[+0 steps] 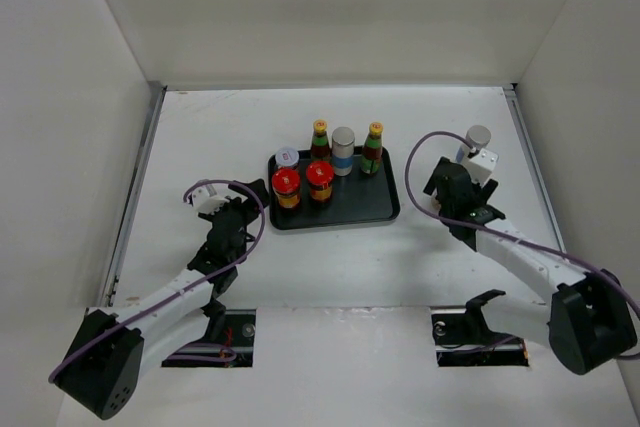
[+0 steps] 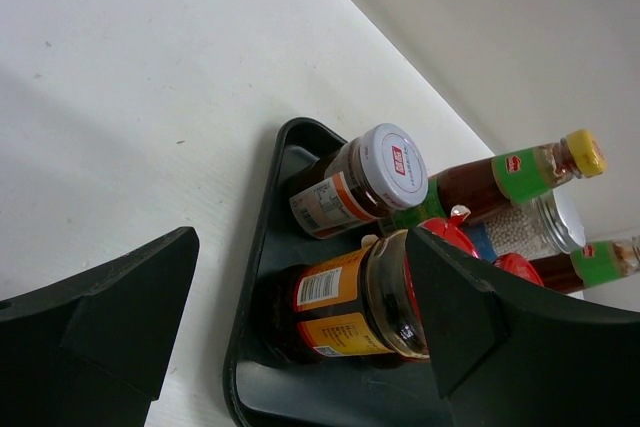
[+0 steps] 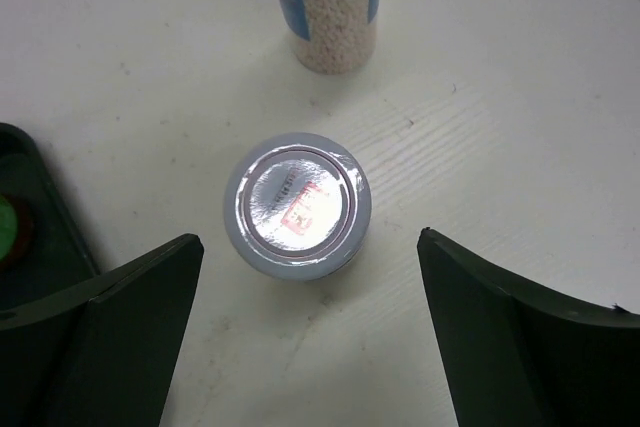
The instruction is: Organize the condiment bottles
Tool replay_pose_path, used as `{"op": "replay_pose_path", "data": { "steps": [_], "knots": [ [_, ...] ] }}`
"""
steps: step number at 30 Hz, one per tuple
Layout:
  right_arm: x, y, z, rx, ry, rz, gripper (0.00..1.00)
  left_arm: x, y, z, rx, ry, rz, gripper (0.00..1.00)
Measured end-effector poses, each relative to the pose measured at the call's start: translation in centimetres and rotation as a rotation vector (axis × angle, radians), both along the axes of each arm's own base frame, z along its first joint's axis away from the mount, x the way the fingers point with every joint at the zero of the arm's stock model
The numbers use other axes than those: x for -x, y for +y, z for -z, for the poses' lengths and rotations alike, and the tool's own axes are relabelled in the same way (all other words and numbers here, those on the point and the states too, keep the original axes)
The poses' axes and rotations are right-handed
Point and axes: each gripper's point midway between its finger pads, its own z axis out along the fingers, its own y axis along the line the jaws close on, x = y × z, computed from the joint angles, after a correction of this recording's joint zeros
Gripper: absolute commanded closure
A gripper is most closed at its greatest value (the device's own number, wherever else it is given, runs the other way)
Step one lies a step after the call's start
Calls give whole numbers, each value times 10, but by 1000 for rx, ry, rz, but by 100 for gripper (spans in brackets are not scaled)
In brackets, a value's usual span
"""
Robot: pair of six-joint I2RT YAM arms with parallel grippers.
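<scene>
A black tray holds two red-lidded jars, a white-capped jar, two yellow-capped sauce bottles and a grey-capped shaker. My left gripper is open at the tray's left edge. In the left wrist view the near red-lidded jar stands just ahead of the open left gripper. My right gripper is open above a silver-capped jar on the table. A second shaker stands beyond it and also shows in the right wrist view.
White walls close in the table at the back and both sides. The tray's rim shows in the left wrist view, and its corner lies left of the silver-capped jar in the right wrist view. Bare table lies left of the tray.
</scene>
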Motion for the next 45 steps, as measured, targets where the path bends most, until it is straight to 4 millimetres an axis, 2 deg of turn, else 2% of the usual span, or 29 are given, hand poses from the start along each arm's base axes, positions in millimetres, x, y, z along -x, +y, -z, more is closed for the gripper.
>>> {"op": "replay_pose_path", "data": {
  "steps": [5,8,11,15,19,24,29,32,36,38,40,43,45],
  "knots": [
    [-9,-8,24,-18,62,3,11,0,1,0,0,0,-2,15],
    [-13,-5,37,-28,91,-13,20,-1,1,0,0,1,-4,15],
    [-15,-2,46,-26,115,-30,33,-1,1,2,0,5,-4,15],
    [-14,3,42,-3,109,-46,36,-1,0,4,0,11,-2,15],
    [-11,19,24,54,67,-106,38,-1,-1,5,1,15,2,15],
    [-9,53,-8,78,-14,-215,38,-1,-2,7,0,21,8,15],
    [-23,107,-25,43,-59,-343,39,-1,-3,9,0,28,15,15],
    [-35,145,-20,23,-54,-425,38,-1,-4,9,0,27,17,15],
    [-44,202,-2,26,-19,-544,38,-2,-3,8,4,23,14,15],
    [-44,223,9,32,0,-591,38,-2,-2,6,7,16,12,15],
    [-40,239,19,37,23,-631,37,-2,-2,4,10,9,11,15],
    [-32,253,34,48,54,-671,35,-2,0,2,12,6,7,15],
    [-28,258,40,55,67,-686,26,-3,0,3,12,6,7,15]
  ]
}}
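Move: The white-capped jar stands just ahead of the right hand, about 2 cm farther out and 6 cm below, in line sideways. A tall shaker stands some 8 cm beyond the jar and 4 cm to its right. In the tray, the right-hand green-labelled bottle lies about 9 cm ahead of the right hand and 20 cm left, the nearest red-capped jar 3 cm ahead and 33 cm left. From the left hand, the white-capped jar is 3 cm ahead and roughly 54 cm right. The right fingers close on the white-capped jar's sides after the hand drops about 4 cm and eases forward. They keep that pinch as the hand lifts the jar and swings it some 26 cm left into the tray, turning nearly 40 degrees counter-clockwise and sinking again over the free spot between the red-capped jar and the right-hand bottle. ##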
